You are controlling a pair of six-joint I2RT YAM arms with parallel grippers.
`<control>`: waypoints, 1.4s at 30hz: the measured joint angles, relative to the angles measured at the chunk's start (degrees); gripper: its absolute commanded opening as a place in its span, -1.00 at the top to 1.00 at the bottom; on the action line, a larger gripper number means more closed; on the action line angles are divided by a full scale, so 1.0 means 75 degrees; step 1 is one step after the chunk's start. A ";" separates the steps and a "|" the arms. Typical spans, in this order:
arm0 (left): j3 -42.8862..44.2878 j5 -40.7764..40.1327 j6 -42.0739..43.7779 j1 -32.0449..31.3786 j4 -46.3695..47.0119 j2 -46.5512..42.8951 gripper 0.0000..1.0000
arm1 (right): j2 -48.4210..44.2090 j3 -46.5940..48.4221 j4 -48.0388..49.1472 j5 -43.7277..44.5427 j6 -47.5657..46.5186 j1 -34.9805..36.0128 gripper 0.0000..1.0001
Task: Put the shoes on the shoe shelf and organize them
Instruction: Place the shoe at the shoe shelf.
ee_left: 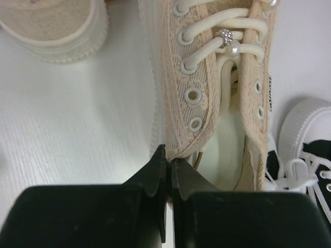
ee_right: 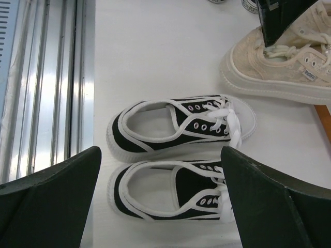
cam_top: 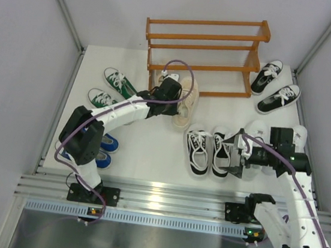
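The shoe shelf [cam_top: 205, 44], bare but for one beige shoe, stands at the back of the table. My left gripper [cam_top: 177, 101] [ee_left: 168, 156] is shut on the side collar of a beige shoe [ee_left: 217, 77] [cam_top: 188, 96], just in front of the shelf. The second beige shoe [ee_left: 51, 26] lies beside it, on the shelf. My right gripper [cam_top: 227, 156] [ee_right: 160, 175] hangs open above a black pair [ee_right: 176, 124] [cam_top: 198, 149] with nothing between its fingers [ee_right: 51, 191]. Green shoes [cam_top: 117, 82] lie at the left, blue shoes [cam_top: 107, 148] under the left arm.
Another black pair [cam_top: 275, 89] lies at the back right beside the shelf. White shoes [cam_top: 256, 130] sit at the right, partly under the right arm. A metal rail [ee_right: 46, 77] runs along the table's near edge. Grey walls close both sides.
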 measured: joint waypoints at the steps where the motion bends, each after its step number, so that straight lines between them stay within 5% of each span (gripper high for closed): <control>1: 0.0058 0.0015 0.0012 0.0079 -0.0006 0.0087 1.00 | 0.0000 0.0000 -0.0020 -0.0003 -0.0029 -0.0032 -0.99; 20: 0.2445 -0.0181 0.0067 0.0676 -0.0012 0.2063 1.00 | 0.0006 0.0000 -0.0935 -0.0096 -0.1032 -0.0146 -0.99; 35: 0.2541 -0.0694 -0.0224 0.0991 0.0737 0.2789 1.00 | 0.0108 0.0000 -0.1221 -0.0149 -0.1341 -0.0169 -0.99; 42: 0.2565 -0.0501 -0.0402 0.1119 0.1113 0.2827 0.29 | 0.0152 0.0000 -0.1253 -0.0172 -0.1343 -0.0245 -0.99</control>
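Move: The left hand already holds the cream shoe. Its place on the shelf's lower tier lies about 18 cm ahead, 3 cm to the right and 4 cm lower. The placed cream shoe stands level with that place, some 10 cm to its left. The nearer black shoe is roughly 18 cm back and 13 cm right of the left hand. From the right hand, the place is about 35 cm ahead and 27 cm left. The left hand carries the cream shoe about 14 cm forward onto the lower tier, then starts opening its fingers. ##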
